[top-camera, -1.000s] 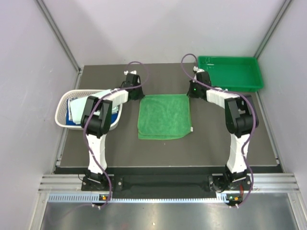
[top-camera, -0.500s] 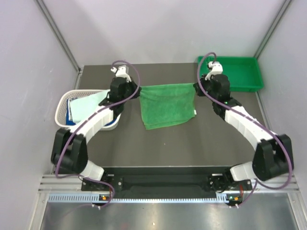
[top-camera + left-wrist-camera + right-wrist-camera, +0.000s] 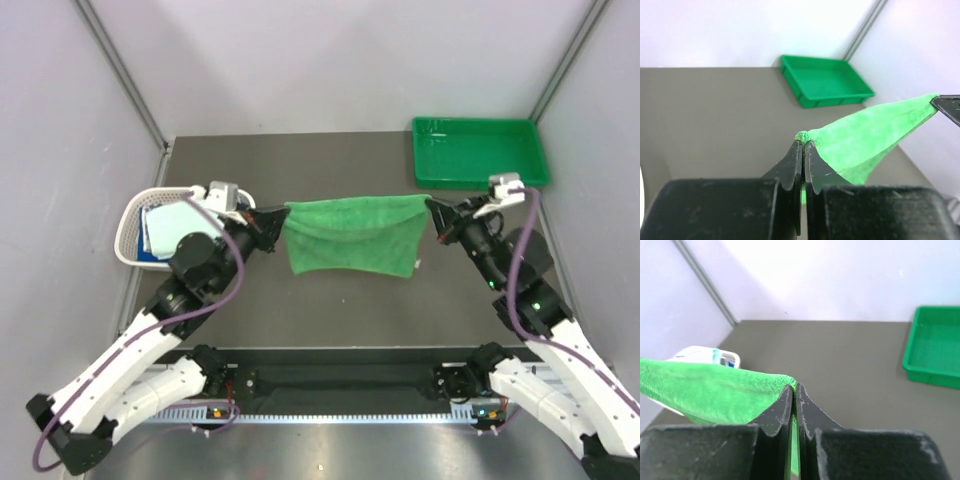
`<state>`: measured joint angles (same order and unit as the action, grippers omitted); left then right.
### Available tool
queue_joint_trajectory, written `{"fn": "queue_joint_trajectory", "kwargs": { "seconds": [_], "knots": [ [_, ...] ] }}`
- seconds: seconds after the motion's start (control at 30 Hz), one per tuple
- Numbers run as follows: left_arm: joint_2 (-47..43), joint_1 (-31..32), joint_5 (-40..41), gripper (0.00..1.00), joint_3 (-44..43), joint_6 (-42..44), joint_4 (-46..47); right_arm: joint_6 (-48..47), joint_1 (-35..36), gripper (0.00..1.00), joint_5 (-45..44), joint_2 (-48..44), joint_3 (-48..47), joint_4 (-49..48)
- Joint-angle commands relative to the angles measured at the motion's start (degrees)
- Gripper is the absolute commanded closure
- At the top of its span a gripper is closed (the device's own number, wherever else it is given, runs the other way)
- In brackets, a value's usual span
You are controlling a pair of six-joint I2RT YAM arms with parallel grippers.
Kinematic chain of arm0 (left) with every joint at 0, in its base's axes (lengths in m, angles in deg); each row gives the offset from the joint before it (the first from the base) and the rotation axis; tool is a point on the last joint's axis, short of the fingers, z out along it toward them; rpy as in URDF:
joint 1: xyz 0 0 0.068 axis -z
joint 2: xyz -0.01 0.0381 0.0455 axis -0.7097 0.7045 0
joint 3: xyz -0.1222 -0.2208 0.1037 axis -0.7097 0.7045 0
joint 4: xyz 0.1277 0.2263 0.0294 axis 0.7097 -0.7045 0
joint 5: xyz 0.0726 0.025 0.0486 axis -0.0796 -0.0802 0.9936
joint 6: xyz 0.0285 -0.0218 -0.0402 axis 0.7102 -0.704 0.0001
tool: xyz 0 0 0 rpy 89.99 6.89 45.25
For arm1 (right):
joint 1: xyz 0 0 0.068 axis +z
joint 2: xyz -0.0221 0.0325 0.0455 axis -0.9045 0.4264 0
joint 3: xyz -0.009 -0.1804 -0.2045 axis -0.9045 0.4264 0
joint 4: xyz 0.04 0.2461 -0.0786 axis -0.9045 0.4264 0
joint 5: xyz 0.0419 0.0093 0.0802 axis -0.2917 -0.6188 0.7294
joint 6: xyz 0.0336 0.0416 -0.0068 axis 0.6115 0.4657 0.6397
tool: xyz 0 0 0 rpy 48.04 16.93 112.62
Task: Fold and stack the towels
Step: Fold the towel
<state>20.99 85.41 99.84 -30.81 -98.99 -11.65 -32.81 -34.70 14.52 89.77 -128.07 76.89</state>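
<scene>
A bright green towel (image 3: pixel 355 235) hangs stretched between my two grippers above the middle of the dark table. My left gripper (image 3: pixel 279 218) is shut on its left top corner, and the pinched corner of the green towel (image 3: pixel 865 135) pokes out past the left gripper (image 3: pixel 803 142). My right gripper (image 3: pixel 432 208) is shut on the right top corner; in the right wrist view the green towel (image 3: pixel 710 387) runs off to the left from the right gripper (image 3: pixel 794 388). More towels (image 3: pixel 160 225), pale mint and blue, lie in the white basket at the left.
The white lattice basket (image 3: pixel 131 222) stands at the table's left edge. A rigid green plastic tray (image 3: pixel 480 152) sits at the back right corner. Grey walls close in the table on three sides.
Both grippers have lifted the green towel off the table by its far corners and drawn it toward the near side, so it now hangs between them. Both arms have swung outward.
</scene>
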Motion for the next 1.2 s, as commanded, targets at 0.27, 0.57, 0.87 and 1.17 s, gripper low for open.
{"fn": "queue_joint_trajectory", "kwargs": {
  "seconds": [0.27,0.57,0.87,1.17],
  "knots": [
    [-3.1,1.5,8.1,1.0,0.0,-4.5,-10.1,4.6,3.0,1.0,-3.5,-5.3,-1.1,9.6],
    [29.2,-14.7,-1.9,1.0,-2.6,-9.3,4.6,3.6,-6.5,1.0,4.4,28.7,-2.7,-7.3],
    [69.3,-22.2,-8.9,1.0,-28.3,-8.4,4.7,2.5,-13.7,1.0,10.8,66.4,-26.5,-13.2],
    [78.0,-24.9,-10.3,0.57,-38.5,-8.3,1.7,1.4,-15.7,0.56,9.3,75.7,-35.0,-11.9]
  ]
}}
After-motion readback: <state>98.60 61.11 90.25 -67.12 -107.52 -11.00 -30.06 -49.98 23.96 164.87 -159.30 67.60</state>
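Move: Both hands hold the green towel's upper corners in the air. The left corner's landing spot lies about 28 cm ahead of the left hand, 1 cm left and 30 cm down; the right corner's is some 26 cm ahead of the right hand, 2 cm left and 30 cm down. The white basket stands about 18 cm ahead and 30 cm left of the left hand, the green bin 37 cm ahead and 20 cm right of the right. Both hands ease back, then sweep about 30 cm forward and down, laying the towel out, and open to release. ##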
